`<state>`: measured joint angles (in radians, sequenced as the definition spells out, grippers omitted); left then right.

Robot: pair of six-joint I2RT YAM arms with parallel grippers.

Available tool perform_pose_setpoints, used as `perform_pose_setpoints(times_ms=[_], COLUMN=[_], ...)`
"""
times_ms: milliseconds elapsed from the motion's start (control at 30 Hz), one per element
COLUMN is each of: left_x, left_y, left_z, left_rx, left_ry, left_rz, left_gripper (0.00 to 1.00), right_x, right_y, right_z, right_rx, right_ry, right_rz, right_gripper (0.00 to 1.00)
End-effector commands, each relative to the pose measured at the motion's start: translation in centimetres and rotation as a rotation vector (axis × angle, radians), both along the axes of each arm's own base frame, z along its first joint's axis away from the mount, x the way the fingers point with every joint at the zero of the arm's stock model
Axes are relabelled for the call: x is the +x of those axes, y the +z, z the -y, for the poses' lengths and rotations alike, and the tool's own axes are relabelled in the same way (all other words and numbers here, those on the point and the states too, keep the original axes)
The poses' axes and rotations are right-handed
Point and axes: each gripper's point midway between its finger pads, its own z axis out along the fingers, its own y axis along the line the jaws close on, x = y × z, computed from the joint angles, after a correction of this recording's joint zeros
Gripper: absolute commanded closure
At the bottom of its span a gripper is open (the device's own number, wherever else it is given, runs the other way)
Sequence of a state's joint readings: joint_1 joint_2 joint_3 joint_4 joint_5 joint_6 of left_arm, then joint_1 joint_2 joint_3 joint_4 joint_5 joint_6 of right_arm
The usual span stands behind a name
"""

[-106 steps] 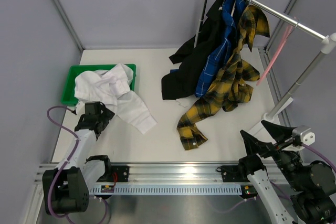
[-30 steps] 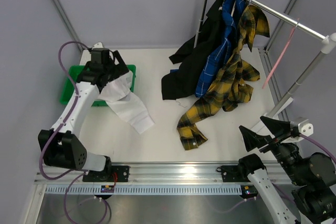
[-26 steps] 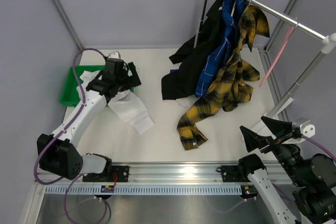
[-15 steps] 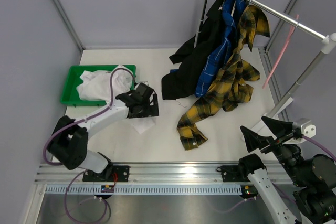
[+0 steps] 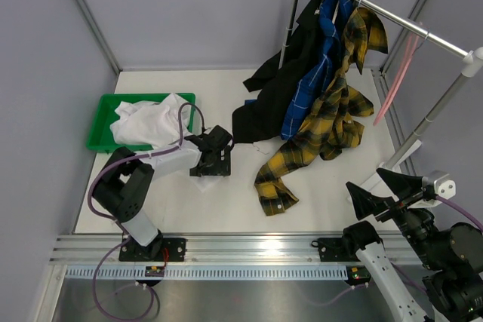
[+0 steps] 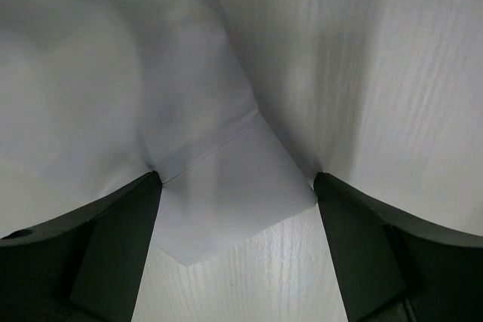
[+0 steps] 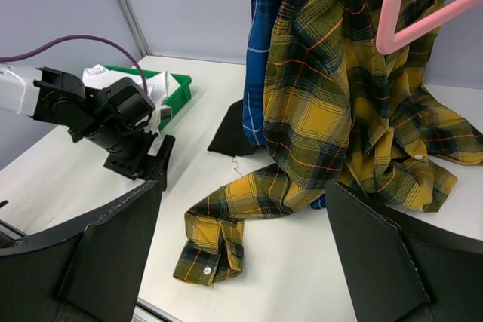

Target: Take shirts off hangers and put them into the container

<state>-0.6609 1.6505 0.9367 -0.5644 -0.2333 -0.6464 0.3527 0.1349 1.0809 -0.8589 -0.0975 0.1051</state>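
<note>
The white shirt (image 5: pixel 147 122) lies bunched in the green container (image 5: pixel 143 96), and one sleeve trails out onto the table. My left gripper (image 5: pixel 215 162) is low over that sleeve's end. In the left wrist view the white cuff (image 6: pixel 226 209) lies flat between the wide-apart fingers of the left gripper (image 6: pixel 235 180), which is open. The black shirt (image 5: pixel 264 103), blue plaid shirt (image 5: pixel 313 73) and yellow-and-black plaid shirt (image 5: pixel 324 126) hang from the rail and drape onto the table. A pink hanger (image 5: pixel 400 69) hangs bare. My right gripper (image 5: pixel 377 190) stands open near the right front, holding nothing.
The white-and-silver rail (image 5: pixel 392 16) crosses the back right, and its stand foot (image 5: pixel 385 175) is close to the right gripper. A yellow plaid sleeve (image 7: pixel 226 224) lies along the table between the two arms. Grey walls enclose the table.
My left arm has swung from the container rightward and down onto the table over the trailing white sleeve. The shirt's bulk stays in the tray. The right arm has not moved.
</note>
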Motion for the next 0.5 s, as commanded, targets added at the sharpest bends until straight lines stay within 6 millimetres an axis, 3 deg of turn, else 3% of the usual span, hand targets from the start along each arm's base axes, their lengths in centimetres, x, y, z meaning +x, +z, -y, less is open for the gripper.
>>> perform_pose_setpoints(times_ms=[0, 133, 267, 367, 400, 467], left_x=[0.1, -0.5, -0.7, -0.1, 0.2, 1.6], left_y=[-1.6, -2.5, -2.4, -0.9, -0.3, 2.6], left_z=[-0.2, -0.6, -0.9, -1.2, -1.3, -1.7], left_rx=[0.034, 0.045, 0.048, 0.069, 0.075, 0.112], left_ry=[0.004, 0.005, 0.011, 0.011, 0.008, 0.002], left_rz=[-0.015, -0.041, -0.037, -0.003, 0.010, 0.069], left_gripper=[0.13, 0.25, 0.54, 0.71, 0.81, 0.88], right_x=[0.1, 0.2, 0.1, 0.1, 0.2, 0.2], right_y=[0.4, 0.4, 0.3, 0.2, 0.1, 0.2], right_z=[-0.4, -0.4, -0.4, -0.4, -0.3, -0.3], right_rx=[-0.008, -0.011, -0.010, -0.008, -0.010, -0.010], right_ry=[0.023, 0.022, 0.023, 0.022, 0.020, 0.020], right_rz=[-0.004, -0.003, 0.000, -0.003, -0.004, -0.004], right_gripper=[0.01, 0.00, 0.00, 0.01, 0.01, 0.01])
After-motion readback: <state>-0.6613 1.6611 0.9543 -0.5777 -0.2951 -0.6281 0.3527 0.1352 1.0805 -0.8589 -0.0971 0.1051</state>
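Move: The white shirt's sleeve end lies flat on the table between the left hand's open fingers, about 1 cm ahead of and 1 cm below it. From this hand the shirt's white heap is some 15 cm ahead and 16 cm left, in the green container, whose middle is about 15 cm ahead and 19 cm left. The yellow plaid cuff lies about 19 cm right and 6 cm back. From the right hand the sleeve end is roughly 17 cm ahead, 37 cm left and 35 cm down. The white sleeve end gets pinched: the left hand, pointing down, stays almost in place just over the table while its wide-open fingers close in from both sides and gather the cloth between them. Meanwhile the hand creeps about 1 cm forward, then about 1 cm left towards the container, with hardly any rise or wrist turn. ##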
